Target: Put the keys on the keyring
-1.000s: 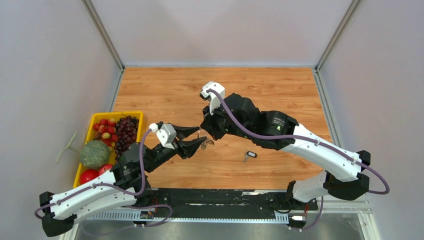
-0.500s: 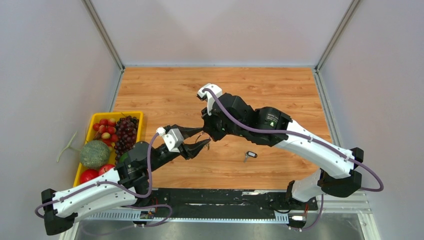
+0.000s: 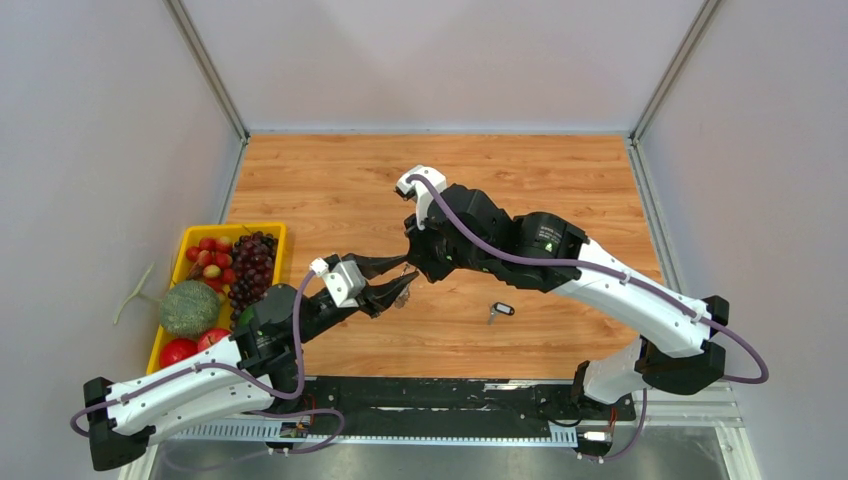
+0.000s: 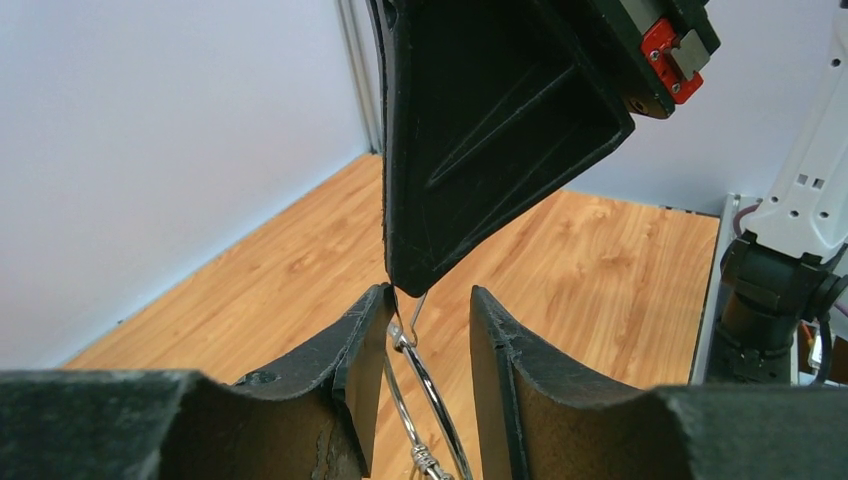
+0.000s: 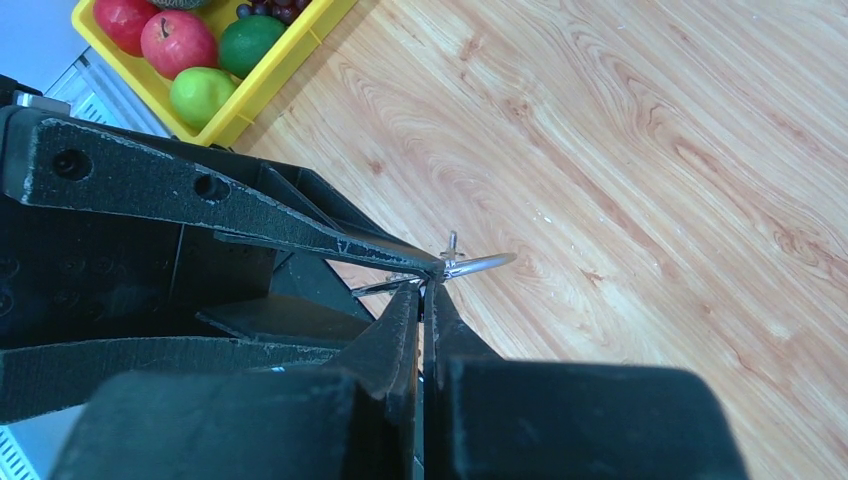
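Note:
The keyring, a thin silver wire loop, hangs between the two grippers above the wooden table. My right gripper is shut on its hooked end, and a short piece of the keyring's wire pokes out past the tips. In the left wrist view those black fingers come down from above. My left gripper is open around the wire, which lies close to its left pad with a gap to the other. The grippers meet at mid-table, left and right. One black-headed key lies on the table to their right.
A yellow tray at the table's left edge holds a melon, grapes and red fruit. The tray's corner shows in the right wrist view. Grey walls enclose the table on three sides.
The left gripper's jaws have narrowed around the wire. The right arm shifted slightly left and stayed shut on the ring. The key on the table has not moved.

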Controlling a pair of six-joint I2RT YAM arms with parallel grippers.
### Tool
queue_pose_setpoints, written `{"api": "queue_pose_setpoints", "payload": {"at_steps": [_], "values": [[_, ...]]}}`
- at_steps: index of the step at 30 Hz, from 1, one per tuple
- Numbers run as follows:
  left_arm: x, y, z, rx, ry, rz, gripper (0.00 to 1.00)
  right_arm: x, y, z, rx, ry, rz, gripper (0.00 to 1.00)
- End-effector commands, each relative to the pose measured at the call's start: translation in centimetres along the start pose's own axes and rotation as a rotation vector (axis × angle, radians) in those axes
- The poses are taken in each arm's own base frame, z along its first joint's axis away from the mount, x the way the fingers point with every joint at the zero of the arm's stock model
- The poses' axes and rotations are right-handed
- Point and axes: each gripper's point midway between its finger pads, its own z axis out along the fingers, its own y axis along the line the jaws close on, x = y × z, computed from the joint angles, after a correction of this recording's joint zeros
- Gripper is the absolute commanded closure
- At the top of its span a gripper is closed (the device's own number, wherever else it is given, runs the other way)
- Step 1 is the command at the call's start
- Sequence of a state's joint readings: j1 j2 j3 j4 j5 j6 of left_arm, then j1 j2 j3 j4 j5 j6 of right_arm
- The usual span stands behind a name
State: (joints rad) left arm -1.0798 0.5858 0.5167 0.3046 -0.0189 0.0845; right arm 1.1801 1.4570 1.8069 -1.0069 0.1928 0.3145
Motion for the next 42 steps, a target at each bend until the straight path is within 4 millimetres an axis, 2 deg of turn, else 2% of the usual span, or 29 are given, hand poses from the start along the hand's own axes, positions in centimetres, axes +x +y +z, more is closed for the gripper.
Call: {"api": "queue_pose_setpoints", "payload": {"at_steps": [1, 8, 15, 28, 34, 36, 37, 39, 42], "values": [[-0.8, -0.8, 0.2, 0.047, -0.040, 0.019, 0.56, -2.6, 0.5, -0.9, -0.023, -0.079, 0.036, 1.00], [0.1, -0.5, 0.3, 0.027, -0.013, 0.028, 0.53, -2.8, 0.8, -0.8, -0.029, -0.080, 0.036, 1.00], [0.1, 0.2, 0.2, -0.014, -0.012, 0.030, 0.54, -2.9, 0.8, -0.8, -0.032, -0.082, 0.034, 1.00], [-0.4, 0.8, -0.3, -0.047, -0.038, 0.028, 0.63, -3.1, 0.8, -0.9, -0.033, -0.092, 0.033, 1.00], [-0.7, 0.9, -0.6, -0.049, -0.053, 0.025, 0.72, -3.0, 0.9, -0.9, -0.040, -0.093, 0.034, 1.00], [-0.6, 0.8, -0.5, -0.043, -0.045, 0.027, 0.81, -3.1, 0.9, -1.0, -0.042, -0.097, 0.036, 1.00], [-0.6, 0.8, -0.4, -0.043, -0.042, 0.027, 0.90, -3.2, 1.0, -1.0, -0.043, -0.098, 0.037, 1.00], [-0.4, 0.9, -0.4, -0.050, -0.031, 0.027, 0.99, -3.3, 1.0, -1.1, -0.046, -0.103, 0.038, 1.00], [-0.4, 1.0, -0.4, -0.057, -0.032, 0.024, 1.00, -3.3, 1.1, -1.0, -0.047, -0.103, 0.039, 1.00]]}}
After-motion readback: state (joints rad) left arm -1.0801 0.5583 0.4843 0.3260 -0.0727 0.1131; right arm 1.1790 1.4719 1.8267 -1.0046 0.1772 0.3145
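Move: The keyring already hangs from the right fingertips, its middle some 2 cm below and 1 cm ahead of both hands, about 1 cm right of the left hand, whose open fingers straddle it. The threaded keys dangle roughly 6 cm below the left hand, 2 cm back and 1 cm to its left. The loose key lies on the table about 20 cm right of the left hand, level fore-and-aft, some 28 cm down. Left hand eases about 1 cm forward and left, closing to pinch the keyring still held by the right. ##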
